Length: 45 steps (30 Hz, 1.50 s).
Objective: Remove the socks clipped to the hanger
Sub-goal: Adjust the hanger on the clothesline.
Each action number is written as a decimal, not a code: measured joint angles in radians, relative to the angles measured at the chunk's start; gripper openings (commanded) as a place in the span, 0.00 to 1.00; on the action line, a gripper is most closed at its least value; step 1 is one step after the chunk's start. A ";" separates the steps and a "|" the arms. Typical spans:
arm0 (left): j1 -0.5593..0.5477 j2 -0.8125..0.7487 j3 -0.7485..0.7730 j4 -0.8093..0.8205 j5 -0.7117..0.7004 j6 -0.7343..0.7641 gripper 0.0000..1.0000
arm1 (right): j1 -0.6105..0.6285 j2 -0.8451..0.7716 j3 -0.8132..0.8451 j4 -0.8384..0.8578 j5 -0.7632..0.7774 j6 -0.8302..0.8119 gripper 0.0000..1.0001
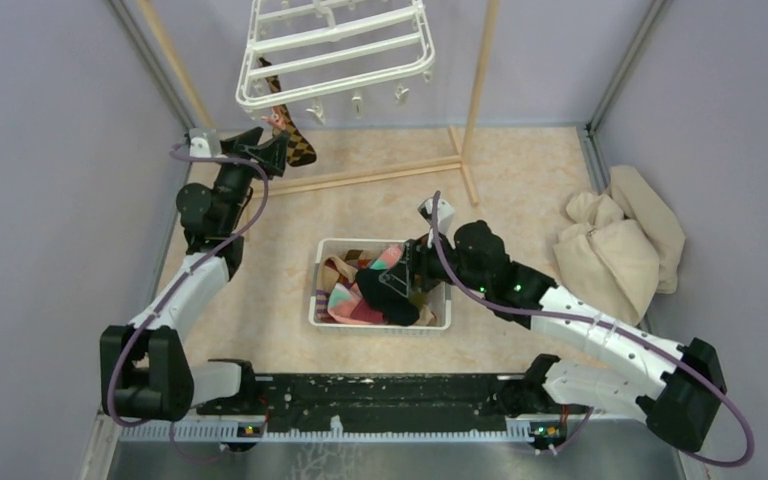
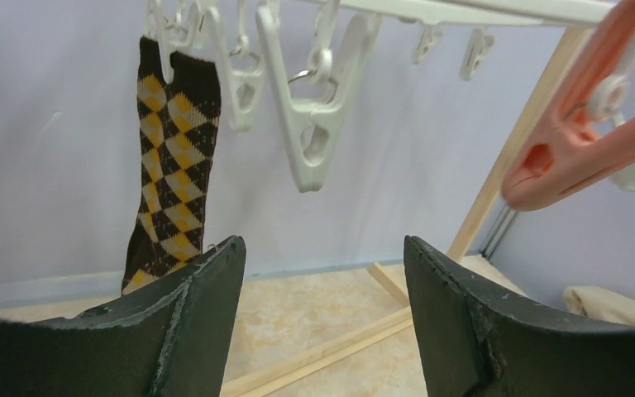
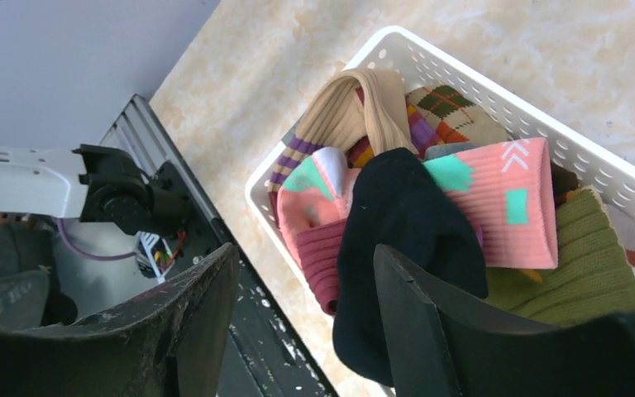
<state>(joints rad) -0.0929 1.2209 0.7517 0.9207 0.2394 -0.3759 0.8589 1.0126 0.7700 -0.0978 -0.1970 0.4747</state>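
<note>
The white hanger [image 1: 330,50] hangs at the back, with a row of empty white clips [image 2: 314,124] and one pink clip [image 2: 579,141]. One brown argyle sock [image 2: 169,165] is still clipped at its left end [image 1: 300,148]. My left gripper [image 2: 324,256] is open and empty just below the clips, with the sock behind its left finger [image 2: 190,314]; the top view shows this left gripper [image 1: 272,150] beside the sock. My right gripper [image 3: 306,256] is open over the basket's near edge. A black sock [image 3: 405,223] drapes over the rim beside its right finger.
The white slotted basket [image 3: 463,74] holds several socks, among them pink with mint patches [image 3: 504,198], olive [image 3: 579,265] and maroon [image 3: 318,256]. A wooden rack pole [image 1: 480,70] and base bar [image 1: 360,178] stand under the hanger. A beige cloth heap [image 1: 615,245] lies right.
</note>
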 measured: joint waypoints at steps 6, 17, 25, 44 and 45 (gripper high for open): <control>0.000 0.080 0.064 -0.037 0.009 0.034 0.76 | 0.000 -0.055 -0.024 0.004 -0.004 0.016 0.61; 0.001 0.088 0.190 -0.054 0.016 0.109 0.77 | 0.000 -0.072 -0.061 0.005 -0.003 0.025 0.61; 0.001 0.079 0.190 -0.062 0.035 0.121 0.76 | 0.000 -0.072 -0.077 0.018 -0.008 0.028 0.61; -0.049 -0.034 0.242 -0.117 0.144 0.128 0.74 | 0.000 -0.063 -0.103 0.070 -0.026 0.051 0.61; -0.064 -0.034 0.247 -0.123 0.144 0.134 0.74 | 0.000 -0.061 -0.103 0.069 -0.027 0.051 0.61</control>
<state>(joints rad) -0.1566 1.1866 0.9985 0.7975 0.3836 -0.2417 0.8589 0.9516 0.6670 -0.0284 -0.2237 0.5262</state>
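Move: The hanger's near-left corner stands almost straight above the open left hand, about 11 cm up, 2 cm to the left and 1 cm back. The orange clip hangs about 6 cm above the hand, 5 cm to its right and 1 cm back; the argyle sock hangs about 15 cm ahead, 4 cm left, its middle some 6 cm lower. From the right hand, that corner is roughly 20 cm ahead, 27 cm left and 26 cm up. With its fingers staying open, the left hand first eases about 2.5 cm forward beneath the hanger with a slight dip, climbs some 4 cm and pauses there for a moment. It then rises on to about 10 cm above where it began, drawing back 5 to 6 cm and sliding about 4 cm to the right as the fingertips tilt up by some 15 degrees, to come up at the short left bar beside the near corner; whether the fingers touch the bar can't be seen. ##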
